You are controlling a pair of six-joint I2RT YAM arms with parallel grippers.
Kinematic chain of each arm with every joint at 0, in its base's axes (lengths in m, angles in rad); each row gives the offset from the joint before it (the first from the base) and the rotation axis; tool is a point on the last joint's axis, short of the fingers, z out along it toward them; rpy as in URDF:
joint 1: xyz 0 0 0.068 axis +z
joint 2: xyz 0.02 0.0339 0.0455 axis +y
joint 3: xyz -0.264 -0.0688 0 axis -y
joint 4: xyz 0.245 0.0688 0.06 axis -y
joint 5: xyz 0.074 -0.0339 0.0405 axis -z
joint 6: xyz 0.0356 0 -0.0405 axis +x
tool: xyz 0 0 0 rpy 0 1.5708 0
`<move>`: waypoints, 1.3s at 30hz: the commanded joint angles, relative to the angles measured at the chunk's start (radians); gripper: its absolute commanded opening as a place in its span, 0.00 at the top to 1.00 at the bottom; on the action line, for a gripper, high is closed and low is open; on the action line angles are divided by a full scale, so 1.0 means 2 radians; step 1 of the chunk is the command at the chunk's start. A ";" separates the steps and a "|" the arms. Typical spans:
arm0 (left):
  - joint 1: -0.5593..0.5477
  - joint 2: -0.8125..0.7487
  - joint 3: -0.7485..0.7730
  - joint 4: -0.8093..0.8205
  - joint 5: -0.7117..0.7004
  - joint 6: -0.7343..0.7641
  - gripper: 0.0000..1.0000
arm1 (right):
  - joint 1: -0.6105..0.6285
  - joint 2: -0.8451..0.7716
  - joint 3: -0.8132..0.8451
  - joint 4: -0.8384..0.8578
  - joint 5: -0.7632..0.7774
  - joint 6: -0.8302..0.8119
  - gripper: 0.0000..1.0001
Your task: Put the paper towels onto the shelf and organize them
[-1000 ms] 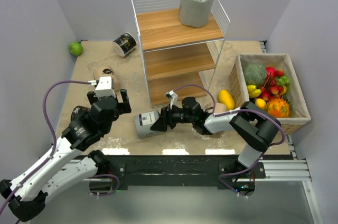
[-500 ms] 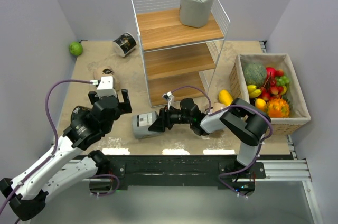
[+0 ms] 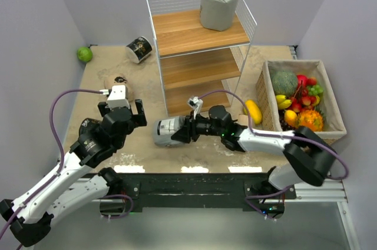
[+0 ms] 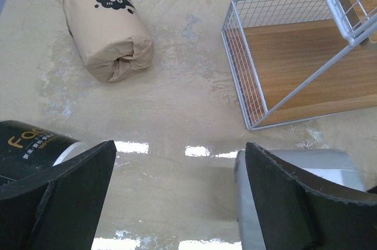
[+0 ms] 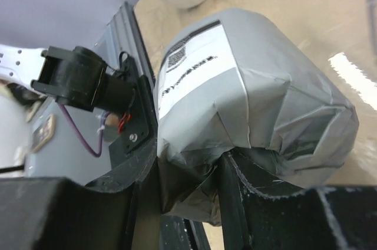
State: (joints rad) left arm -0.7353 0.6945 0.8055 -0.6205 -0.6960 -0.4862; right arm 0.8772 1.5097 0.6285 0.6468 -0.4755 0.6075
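Note:
A grey paper towel roll [image 3: 166, 131] with a white label is held on its side just off the table in front of the shelf [image 3: 200, 55]. My right gripper [image 3: 184, 130] is shut on the crumpled wrapper at its end. The right wrist view shows both fingers pinching that wrapper of the grey roll [image 5: 247, 102], the gripper [image 5: 188, 197] below it. My left gripper [image 4: 177, 203] hangs open over bare table, to the left of the grey roll [image 4: 294, 164]. A beige roll [image 4: 109, 32] lies beyond it and a black roll [image 4: 29, 150] by its left finger. Another grey roll [image 3: 219, 5] stands on the top board. A black roll [image 3: 139, 49] lies at the back left.
A woven basket [image 3: 331, 139] of fruit stands at the right, with a yellow fruit [image 3: 253, 110] beside it on the table. A green fruit [image 3: 85, 54] sits in the far left corner. Walls close in on the left, back and right.
My right gripper has closed on the end of the grey roll. The roll has risen a little off the table. The left arm has not moved.

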 commanded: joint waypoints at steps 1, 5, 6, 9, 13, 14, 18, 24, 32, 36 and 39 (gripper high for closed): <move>0.000 -0.002 0.001 0.010 -0.011 0.002 0.04 | 0.005 -0.094 0.032 -0.202 0.109 -0.097 0.69; 0.000 -0.001 0.001 0.011 -0.011 0.003 0.04 | 0.016 -0.178 0.081 -0.371 0.195 -0.150 0.69; 0.000 -0.001 0.001 0.013 -0.010 0.003 0.04 | 0.019 -0.192 0.110 -0.437 0.212 -0.169 0.69; 0.000 -0.002 0.001 0.012 -0.009 0.003 0.04 | 0.041 -0.232 0.173 -0.542 0.268 -0.195 0.69; 0.000 -0.004 0.001 0.013 -0.009 0.003 0.04 | 0.074 -0.259 0.260 -0.622 0.334 -0.213 0.69; -0.001 -0.005 0.001 0.013 -0.009 0.002 0.04 | 0.081 -0.259 0.278 -0.636 0.358 -0.216 0.69; 0.000 -0.009 0.001 0.011 -0.009 0.002 0.04 | 0.106 -0.243 0.394 -0.717 0.389 -0.232 0.69; 0.000 -0.014 0.000 0.011 -0.007 0.001 0.03 | 0.107 -0.208 0.547 -0.772 0.428 -0.281 0.69; 0.000 -0.020 -0.001 0.010 -0.006 0.000 0.03 | 0.107 -0.133 0.707 -0.760 0.492 -0.425 0.66; 0.000 -0.021 0.000 0.010 -0.004 0.000 0.03 | 0.107 -0.098 0.748 -0.691 0.489 -0.523 0.66; 0.000 -0.021 0.000 0.010 -0.005 -0.001 0.03 | 0.107 -0.082 0.763 -0.655 0.488 -0.567 0.65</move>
State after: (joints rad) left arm -0.7353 0.6605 0.8055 -0.6205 -0.6937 -0.4862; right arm 1.0874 1.3090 2.0884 -0.8368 0.4805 -0.3023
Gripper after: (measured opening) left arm 0.970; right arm 0.377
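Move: My right hand already has the grey paper towel low over the table. The free left part of the top board lies about 28 cm ahead, 2 cm left and 28 cm above. The grey roll standing there is some 32 cm ahead, 10 cm right, 34 cm up; the middle board is 27 cm ahead, 4 cm right, only 6 cm up. From my left hand that free spot is about 23 cm ahead, 25 cm right, 19 cm up. I keep my right fingers pinched on the wrapped end of the grey roll and sweep it up about 39 cm in front of the shelf towards the top board, drifting some 15 cm to the right and easing a little forward only at the end. On the way my wrist swings clockwise, so the fingers go from pointing left to pointing level, forward and left, roughly 45 degrees round. ##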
